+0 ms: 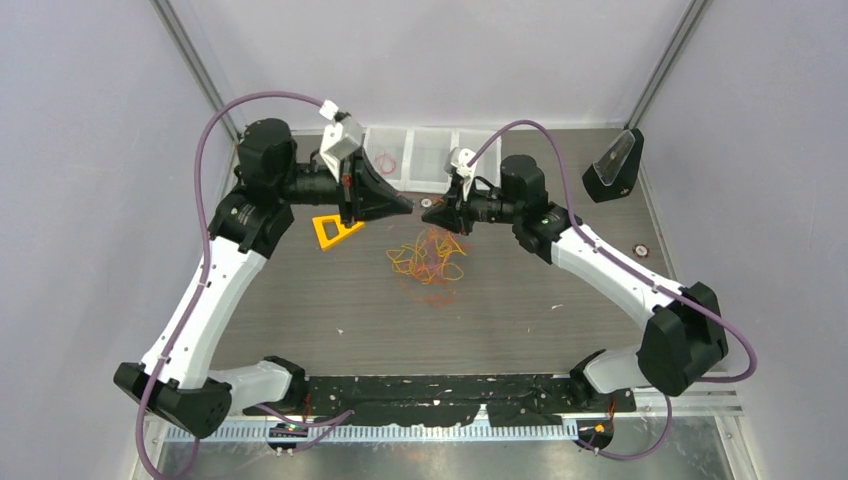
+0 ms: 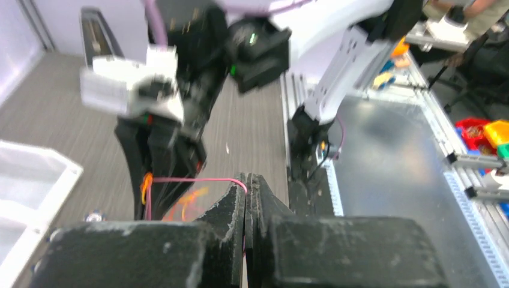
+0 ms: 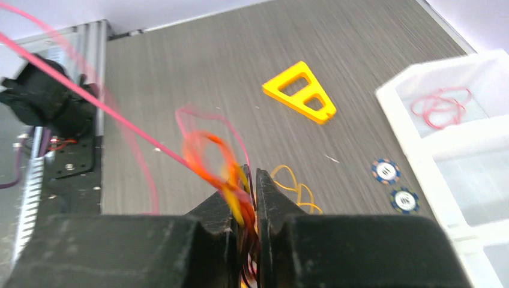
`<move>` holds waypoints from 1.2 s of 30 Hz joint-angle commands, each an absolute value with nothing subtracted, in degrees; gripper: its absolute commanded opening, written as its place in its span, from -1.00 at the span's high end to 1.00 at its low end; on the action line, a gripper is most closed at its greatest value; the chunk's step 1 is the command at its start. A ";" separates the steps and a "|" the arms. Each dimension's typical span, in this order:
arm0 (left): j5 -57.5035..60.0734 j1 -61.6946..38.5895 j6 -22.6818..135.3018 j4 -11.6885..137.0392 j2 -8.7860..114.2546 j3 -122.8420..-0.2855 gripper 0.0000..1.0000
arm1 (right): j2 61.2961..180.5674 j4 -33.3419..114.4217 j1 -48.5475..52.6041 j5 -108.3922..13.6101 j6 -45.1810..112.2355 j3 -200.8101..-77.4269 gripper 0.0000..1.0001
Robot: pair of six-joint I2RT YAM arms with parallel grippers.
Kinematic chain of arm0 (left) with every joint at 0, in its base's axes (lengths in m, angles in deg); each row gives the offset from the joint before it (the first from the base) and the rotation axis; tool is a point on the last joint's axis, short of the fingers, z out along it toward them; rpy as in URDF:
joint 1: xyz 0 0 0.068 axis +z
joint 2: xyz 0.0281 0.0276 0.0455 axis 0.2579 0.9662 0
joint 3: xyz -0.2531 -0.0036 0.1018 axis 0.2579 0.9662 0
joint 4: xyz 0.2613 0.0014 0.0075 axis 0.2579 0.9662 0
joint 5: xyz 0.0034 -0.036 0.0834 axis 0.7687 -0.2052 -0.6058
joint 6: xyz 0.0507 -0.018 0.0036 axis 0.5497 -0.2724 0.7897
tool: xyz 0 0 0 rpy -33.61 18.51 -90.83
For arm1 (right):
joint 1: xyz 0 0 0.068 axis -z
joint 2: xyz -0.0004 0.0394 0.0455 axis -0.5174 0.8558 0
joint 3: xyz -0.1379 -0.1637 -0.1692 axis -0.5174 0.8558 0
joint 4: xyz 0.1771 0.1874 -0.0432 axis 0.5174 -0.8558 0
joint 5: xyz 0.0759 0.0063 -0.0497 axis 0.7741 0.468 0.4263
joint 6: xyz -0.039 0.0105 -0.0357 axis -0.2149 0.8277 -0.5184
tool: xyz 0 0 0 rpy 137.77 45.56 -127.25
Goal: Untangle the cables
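Note:
The cables (image 1: 428, 258) lie as a yellow, orange and red tangle on the table, with some strands lifted up to the two grippers that are apart above it, the left one higher. My left gripper (image 1: 408, 205) (image 2: 247, 180) is shut on one thin pink-red cable (image 2: 195, 179), which runs taut across to the other gripper. The jaws of my right gripper (image 1: 430, 212) (image 3: 252, 174) stand a sliver apart, pinching a bunch of orange, yellow and red cables (image 3: 231, 180). A pink strand (image 3: 90, 99) leaves it toward the upper left. More yellow loops (image 3: 294, 186) rest on the table below.
A yellow triangular frame (image 1: 335, 230) (image 3: 300, 91) lies left of the tangle. White bins (image 1: 420, 155) (image 3: 474, 150) stand along the back, one holding a red loop (image 3: 441, 108). Two blue chips (image 3: 393, 185) lie near the bins. A black holder (image 1: 612, 165) sits at the back right.

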State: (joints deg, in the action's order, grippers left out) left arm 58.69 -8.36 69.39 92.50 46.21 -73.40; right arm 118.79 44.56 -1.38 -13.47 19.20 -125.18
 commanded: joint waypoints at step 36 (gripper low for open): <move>25.85 4.76 47.87 61.59 68.99 -121.82 1.00 | 127.14 9.64 6.19 -24.19 -3.59 -121.89 -0.33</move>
State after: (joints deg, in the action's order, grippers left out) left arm 31.74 4.05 43.05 60.94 66.73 -124.85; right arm 127.33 13.43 6.14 -25.91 -2.98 -116.30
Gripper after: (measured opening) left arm 0.007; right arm 0.578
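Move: The left hand, holding a pink cable's end, is about 39 cm above the table; the tangle's pinched part, in the right fingers, lies some 8 cm ahead, 3 cm right and 14 cm below. From the right hand, the tabletop spot it will go to is about 3 cm back, 12 cm right and 24 cm down; the small discs lie 16 cm ahead, 1 cm right, the yellow triangle 11 cm ahead, 18 cm left, both about 25 cm below. Straight up at first, the left hand pulls the pink cable away from the tangle, rising just over 30 cm, dipping back slightly, then swinging forward and left as its shut fingers tip upward and turn counter-clockwise. The right hand briefly goes forward, then lowers the tangle about 20 cm towards the table while easing right, tipping its fingers down some 35 degrees and opening them at the end. ##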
